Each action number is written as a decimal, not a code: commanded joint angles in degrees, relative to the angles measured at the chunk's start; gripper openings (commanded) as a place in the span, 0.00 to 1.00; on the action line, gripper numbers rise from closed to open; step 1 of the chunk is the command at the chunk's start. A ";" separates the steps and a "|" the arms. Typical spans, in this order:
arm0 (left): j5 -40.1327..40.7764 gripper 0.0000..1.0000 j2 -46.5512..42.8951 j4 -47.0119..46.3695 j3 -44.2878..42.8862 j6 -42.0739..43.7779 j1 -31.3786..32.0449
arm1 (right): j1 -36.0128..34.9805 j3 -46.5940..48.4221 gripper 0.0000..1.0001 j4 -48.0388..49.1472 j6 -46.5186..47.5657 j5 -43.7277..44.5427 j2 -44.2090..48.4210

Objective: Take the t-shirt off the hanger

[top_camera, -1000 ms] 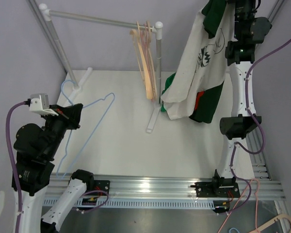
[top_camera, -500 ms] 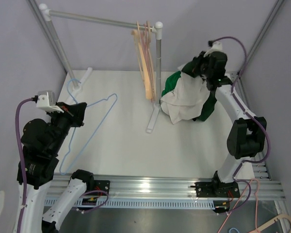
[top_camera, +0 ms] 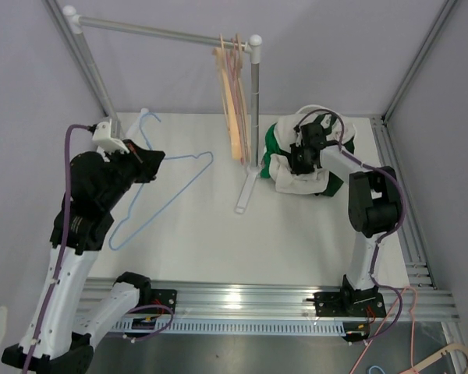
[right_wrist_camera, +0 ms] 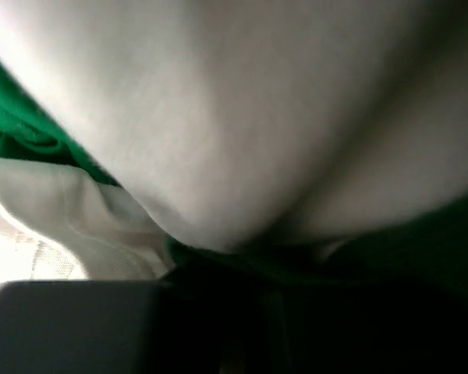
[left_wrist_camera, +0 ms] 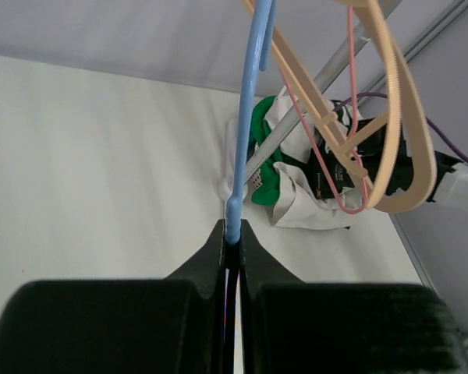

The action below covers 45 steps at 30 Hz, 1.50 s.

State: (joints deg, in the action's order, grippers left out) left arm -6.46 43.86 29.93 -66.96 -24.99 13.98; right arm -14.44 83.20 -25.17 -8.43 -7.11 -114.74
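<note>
The white and green t-shirt (top_camera: 292,173) lies in a heap on the table, right of the rack pole, off any hanger. It also shows in the left wrist view (left_wrist_camera: 296,204). My right gripper (top_camera: 303,153) is down in the heap. In the right wrist view, white and green cloth (right_wrist_camera: 218,132) fills the frame and runs into the dark, barely open jaws (right_wrist_camera: 234,261). My left gripper (top_camera: 146,165) is shut on the blue wire hanger (top_camera: 175,195) and holds it bare above the table's left side. The wrist view shows the wire (left_wrist_camera: 246,132) pinched at the fingertips (left_wrist_camera: 232,238).
A white clothes rack (top_camera: 254,93) stands at the back with several wooden and pink hangers (top_camera: 234,101) on its rail. These hangers hang close in front of the left wrist camera (left_wrist_camera: 390,132). Grey walls and frame posts (top_camera: 93,78) close in the table.
My right arm has come down from high up and lowered the t-shirt into a heap on the table. My left arm has moved the blue hanger slightly down and toward the rack.
</note>
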 commanded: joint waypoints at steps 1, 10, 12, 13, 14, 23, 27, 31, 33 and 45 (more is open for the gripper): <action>-1.29 0.01 2.81 -4.09 -3.61 -0.33 -0.18 | 2.13 -4.10 0.18 -6.83 -2.55 3.95 3.70; 1.01 0.01 8.17 -2.60 -13.63 0.38 -0.18 | 2.13 5.65 0.31 -11.20 -3.44 7.03 14.28; 1.10 0.01 9.23 -2.34 -14.42 0.73 -0.18 | 2.13 8.73 0.31 -12.18 -2.91 7.98 14.54; 1.53 0.01 9.49 -2.07 -14.78 1.34 -0.18 | 2.13 9.61 0.31 -12.97 -2.83 8.78 14.54; 2.06 0.01 10.19 -1.98 -15.04 1.70 -0.18 | 2.13 10.92 0.36 -13.24 -2.74 8.87 14.63; 5.66 0.01 12.92 -6.20 -15.92 9.69 -0.18 | 2.04 9.45 0.95 -11.22 -4.23 12.65 20.68; 10.58 0.01 15.90 -9.01 -18.72 13.82 -0.27 | 1.17 4.09 0.96 -6.92 -5.11 13.79 29.29; 10.68 0.01 18.45 -16.99 -17.69 15.76 -0.27 | 0.20 -1.36 0.99 -2.97 -6.25 14.76 38.87; 9.89 0.01 20.30 -21.30 -17.24 15.59 -0.27 | -0.41 -2.33 0.98 -2.35 -6.69 15.20 43.44; 1.80 0.01 40.95 -28.61 -33.41 15.94 0.17 | -1.21 -7.00 0.98 -1.90 -6.34 14.68 51.37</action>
State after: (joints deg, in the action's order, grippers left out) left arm -2.09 83.00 5.34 -94.70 -10.11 13.98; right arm -15.42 77.12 -28.38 -14.57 7.68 -63.13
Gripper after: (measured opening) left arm 0.036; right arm 0.980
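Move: Ahead of the left hand, which already holds the blue hanger, runs the rack's rail, about 26 cm farther out, some 3 cm to the right and 15 cm higher; the bunch of empty hangers hangs some 17 cm to the hand's right and 18 cm ahead, about 5 cm above. The right hand is down in the heaped t-shirt, whose middle lies about 3 cm ahead, 4 cm right and 3 cm below; the rack post's foot is some 16 cm left, roughly level fore and aft, and 8 cm lower. Carrying the blue hanger hook-first towards the rail, the left hand noses forward, lifts about 6 cm, then drives on, some 20 cm out in all, tilting its tips up while keeping its pinch. The right hand opens wide, letting go of the t-shirt, and comes free upward about 30 cm, then also back and somewhat right, tips swinging up some 40 degrees. ##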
